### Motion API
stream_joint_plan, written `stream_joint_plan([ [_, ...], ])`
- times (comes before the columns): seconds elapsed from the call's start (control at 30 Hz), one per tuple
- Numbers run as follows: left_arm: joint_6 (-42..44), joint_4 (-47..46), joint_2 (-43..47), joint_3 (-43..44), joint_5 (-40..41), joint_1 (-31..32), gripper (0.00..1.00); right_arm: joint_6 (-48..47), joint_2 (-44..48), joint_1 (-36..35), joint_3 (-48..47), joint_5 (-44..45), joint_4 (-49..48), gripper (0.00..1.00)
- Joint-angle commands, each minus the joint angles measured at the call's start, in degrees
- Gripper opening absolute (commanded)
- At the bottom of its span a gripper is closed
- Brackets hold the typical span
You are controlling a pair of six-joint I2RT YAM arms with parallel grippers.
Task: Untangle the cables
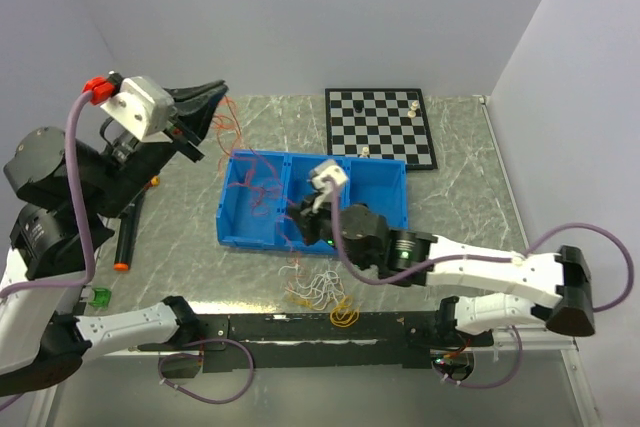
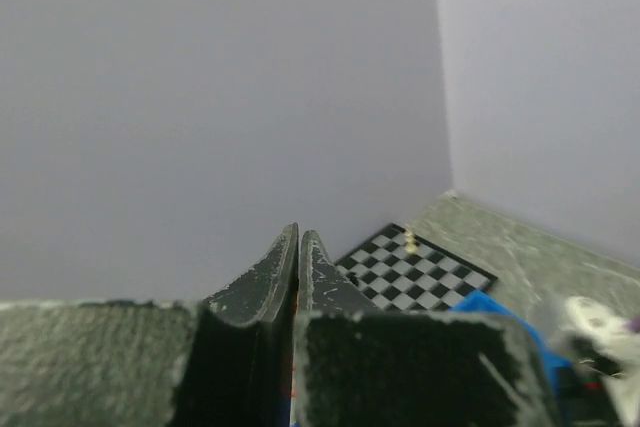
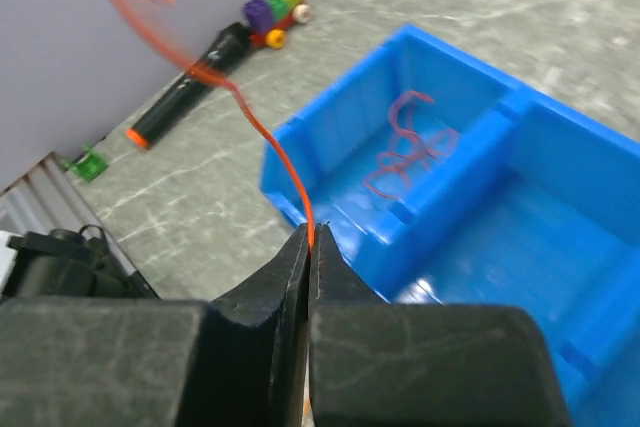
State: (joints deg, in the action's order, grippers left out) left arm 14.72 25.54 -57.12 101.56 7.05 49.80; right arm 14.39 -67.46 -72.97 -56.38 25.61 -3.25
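Observation:
A clump of thin white, orange and yellow cables lies on the table in front of the blue bin. My right gripper hangs over the bin's front wall, shut on one orange cable. That cable runs up and to the left. My left gripper is raised high at the back left with its jaws shut, and orange cable loops hang from it. A sliver of orange shows between its jaws. Red-pink cables lie in the bin's left compartment.
A chessboard with a few pieces lies at the back right. A black marker with orange ends, a colourful toy and a small green object sit left of the bin.

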Motion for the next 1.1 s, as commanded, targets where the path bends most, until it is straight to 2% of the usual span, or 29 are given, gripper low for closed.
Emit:
stream_joint_plan([
  [0.0, 4.3, -11.9, 3.5, -4.2, 13.2, -0.1, 0.01, 3.4, 10.0, 0.0, 4.8, 6.8, 5.3, 0.00],
  [0.2, 8.2, -20.9, 4.6, -5.2, 18.5, -0.1, 0.01, 11.1, 16.3, -0.1, 10.0, 7.6, 15.2, 0.00],
  [0.37, 6.0, -15.8, 3.3, -5.1, 14.7, -0.1, 0.02, 14.5, 19.6, -0.8, 12.4, 7.4, 16.7, 0.00],
  [0.6, 2.2, -15.7, 5.9, -21.9, 14.2, -0.1, 0.01, 11.7, 21.4, -1.6, 6.6, 8.2, 18.3, 0.00],
  [0.77, 0.9, -19.0, 5.4, -34.0, 13.9, -0.5, 0.01, 8.2, 22.4, -2.4, 0.8, 8.0, 18.9, 0.00],
  [1.07, 0.1, -21.8, -1.1, -43.1, 7.6, -8.6, 0.01, 8.7, 25.7, -2.8, 2.1, 8.1, 18.9, 0.00],
])
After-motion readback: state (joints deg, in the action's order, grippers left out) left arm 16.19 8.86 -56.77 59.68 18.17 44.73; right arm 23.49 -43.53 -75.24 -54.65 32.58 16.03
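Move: High over the near side of the blue box, the left hand holds the red cables; the box's left compartment lies about 10 cm ahead, 3 cm left and 55 cm below. From the right hand, which already pinches an orange strand, the middle compartment lies some 11 cm ahead, 6 cm right and 26 cm down, and the right compartment 13 cm farther right. The white-yellow tangle is about 10 cm back, 7 cm right and 29 cm below. Drawing its pinched orange strand about 11 cm to the right, the right hand dips, then climbs to end slightly higher and nearer the base. The left, fingers shut on the red cables, first swings left and up, away from the right hand, then turns back and plunges towards the left compartment, ending some 25 cm lower and 10 cm farther forward, its fingers tipping down. ##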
